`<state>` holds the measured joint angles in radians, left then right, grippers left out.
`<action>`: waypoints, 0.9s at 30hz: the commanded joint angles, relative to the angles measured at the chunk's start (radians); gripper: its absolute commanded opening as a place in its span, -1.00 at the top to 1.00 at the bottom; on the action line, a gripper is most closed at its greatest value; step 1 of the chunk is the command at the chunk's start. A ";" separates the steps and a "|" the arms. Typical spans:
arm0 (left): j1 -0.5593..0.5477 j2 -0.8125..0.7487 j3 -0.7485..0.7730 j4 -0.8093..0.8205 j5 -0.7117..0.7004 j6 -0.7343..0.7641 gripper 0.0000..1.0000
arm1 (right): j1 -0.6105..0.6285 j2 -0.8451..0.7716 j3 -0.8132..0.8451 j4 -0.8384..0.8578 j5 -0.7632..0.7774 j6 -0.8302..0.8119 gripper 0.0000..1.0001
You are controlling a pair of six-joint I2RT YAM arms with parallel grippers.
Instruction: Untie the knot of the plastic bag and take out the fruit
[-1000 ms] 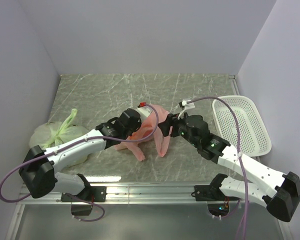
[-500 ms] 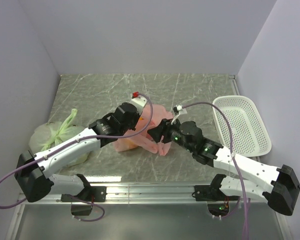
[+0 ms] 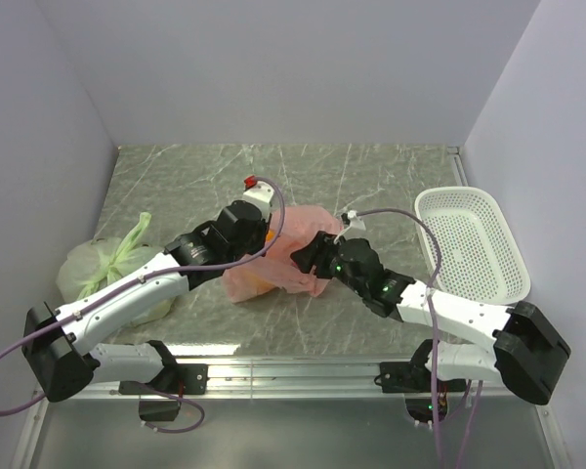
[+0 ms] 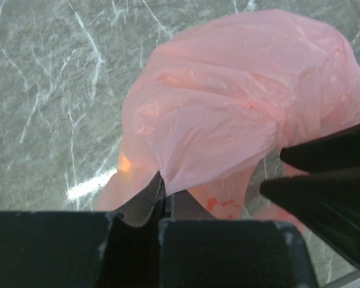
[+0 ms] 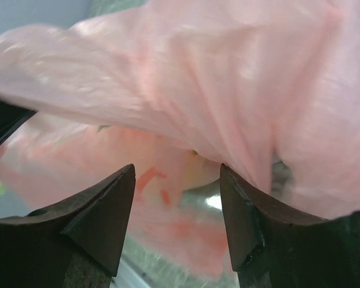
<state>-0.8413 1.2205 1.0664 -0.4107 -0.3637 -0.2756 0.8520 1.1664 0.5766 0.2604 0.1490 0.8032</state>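
Observation:
The pink plastic bag (image 3: 298, 227) lies crumpled at mid-table between both arms. My left gripper (image 3: 266, 244) is shut on a pinch of its thin film; in the left wrist view the bag (image 4: 240, 102) is drawn into a taut point at the closed jaws of that gripper (image 4: 162, 191). My right gripper (image 3: 306, 257) is open, right at the bag's near right side. In the right wrist view its fingertips (image 5: 111, 204) are spread, and pink folds (image 5: 186, 90) fill the space ahead. I cannot pick out the knot among the folds. The fruit is hidden inside; only an orange glow (image 4: 125, 163) shows through.
A pale green tied bag (image 3: 103, 259) sits at the left beside the left arm. A white perforated basket (image 3: 488, 210) stands at the right edge. Walls close in on the left, back and right. Purple cables loop over both arms.
The left gripper closed on the bag's film and rose. The right arm swung left and lower toward the bag. The hanging loop handles are now bunched between the grippers.

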 commanded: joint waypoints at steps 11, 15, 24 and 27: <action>-0.002 -0.009 -0.002 -0.027 -0.038 -0.105 0.99 | -0.280 -0.108 -0.018 -0.174 0.139 -0.105 -0.32; -0.004 0.028 0.013 -0.001 -0.015 -0.142 0.99 | -0.211 -0.197 0.028 -0.211 0.112 -0.154 -0.35; -0.002 0.097 0.053 0.023 0.023 -0.180 0.99 | 0.036 -0.249 0.106 -0.262 0.155 -0.107 -0.36; -0.002 0.076 0.040 0.026 0.009 -0.201 0.99 | 0.042 -0.170 0.091 -0.158 0.074 -0.038 -0.30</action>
<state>-0.8421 1.3216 1.0668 -0.4194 -0.3550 -0.4408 0.8864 0.9356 0.6640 0.0219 0.2695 0.6991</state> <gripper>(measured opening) 0.012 0.662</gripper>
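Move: The left gripper already pinches the plastic bag's rim. The bag's middle lies some 3 cm ahead, 4 cm to its right and 14 cm below. From the open right gripper, the bag's middle is about 6 cm ahead, 3 cm left and 8 cm down. The pinched rim is 3 cm ahead, 8 cm left and 5 cm higher. The orange fruit glow is level with it, some 9 cm left and 12 cm lower. Keep the left gripper shut on the rim, lowering it about 3.5 cm late on. Meanwhile sweep the half-open right gripper rightward and forward past the loose film at the mouth, some 11 cm right, sinking slightly and turning about 20 degrees clockwise. Then bring it back left, rearward and well up, undoing the turn, to finish above where it began, without closing. ##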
